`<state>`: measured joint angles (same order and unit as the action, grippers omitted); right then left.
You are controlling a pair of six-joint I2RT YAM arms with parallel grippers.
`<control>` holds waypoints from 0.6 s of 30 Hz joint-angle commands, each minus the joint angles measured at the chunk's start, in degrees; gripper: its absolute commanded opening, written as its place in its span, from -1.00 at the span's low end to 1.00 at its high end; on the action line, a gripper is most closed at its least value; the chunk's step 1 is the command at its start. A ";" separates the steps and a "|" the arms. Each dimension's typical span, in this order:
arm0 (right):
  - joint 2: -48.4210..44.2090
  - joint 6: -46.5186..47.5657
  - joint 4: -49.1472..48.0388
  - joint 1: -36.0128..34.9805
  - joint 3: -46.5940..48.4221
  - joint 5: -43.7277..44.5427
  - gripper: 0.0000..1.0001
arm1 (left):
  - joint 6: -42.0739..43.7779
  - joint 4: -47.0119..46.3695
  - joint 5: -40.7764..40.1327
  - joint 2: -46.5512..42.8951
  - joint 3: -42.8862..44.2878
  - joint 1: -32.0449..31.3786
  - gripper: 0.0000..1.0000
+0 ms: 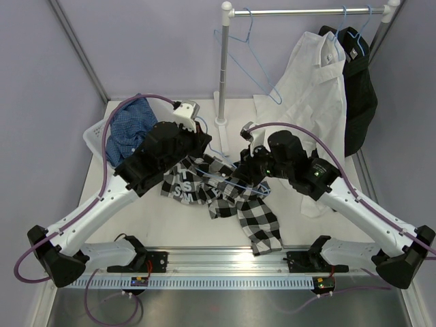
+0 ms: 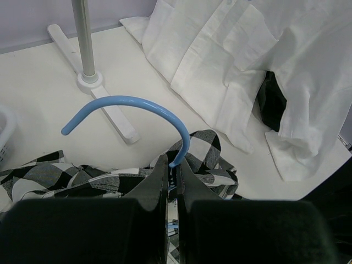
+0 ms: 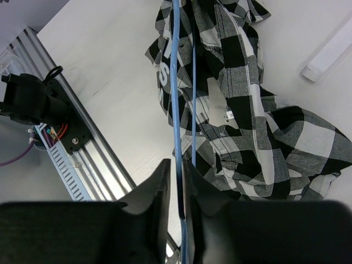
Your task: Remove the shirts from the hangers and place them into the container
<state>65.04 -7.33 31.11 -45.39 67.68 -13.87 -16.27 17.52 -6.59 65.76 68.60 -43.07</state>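
A black-and-white check shirt [image 1: 235, 201] lies crumpled on the table between the arms, already off the light-blue hanger [image 2: 132, 102] held above it. My left gripper [image 2: 175, 165] is shut on the neck just below the hook. My right gripper [image 3: 177, 169] has closed down on the hanger's long wire [image 3: 175, 82], with the check shirt [image 3: 242, 110] spread ahead of it. A blue shirt [image 1: 133, 126] fills the white container [image 1: 91, 136] at the left. On the rack hang a white shirt [image 1: 313, 82] and, behind it, a black shirt [image 1: 359, 95].
The rack pole [image 1: 223, 68] stands at the table's middle back, its base [image 2: 91, 82] just beyond my left gripper. An empty blue hanger [image 1: 235, 48] hangs from the bar. The metal rail [image 3: 66, 143] runs along the near edge.
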 commanded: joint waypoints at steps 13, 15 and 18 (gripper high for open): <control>-8.87 -1.01 4.47 -0.58 -2.55 6.04 -1.00 | 3.09 -1.00 -0.88 -6.07 -0.75 -0.35 0.96; -11.24 -1.19 6.93 -0.58 -3.43 6.83 -1.00 | 4.05 0.14 -1.76 -7.66 -1.18 -0.26 0.98; -14.49 -1.46 10.79 -0.58 -3.52 8.33 -1.00 | 5.46 0.85 -3.07 -10.02 -2.32 -0.26 0.98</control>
<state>53.45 -8.21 37.71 -45.58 64.20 -8.21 -13.10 18.59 -7.40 58.57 67.51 -43.18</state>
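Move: The left gripper still grips the hanger at its neck, with the hanger's middle some 9 cm to its right, 7 cm back and 4 cm lower. From the right gripper, whose half-closed fingers straddle the near end, that middle is about 5 cm left and 1 cm ahead. From the left gripper, the checked shirt lies about 6 cm right, 6 cm back and 23 cm down, and the container some 27 cm left, 17 cm ahead and 20 cm down. Shut the right fingers to pinch the hanger's wire near its right end while the left hand holds still, then open the left fingers wide to let go of the neck. Draw the left gripper about 4 to 5 cm up, left and back off the hanger, and carry the pinched hanger some 5 cm to the right and a little back with the right hand. ##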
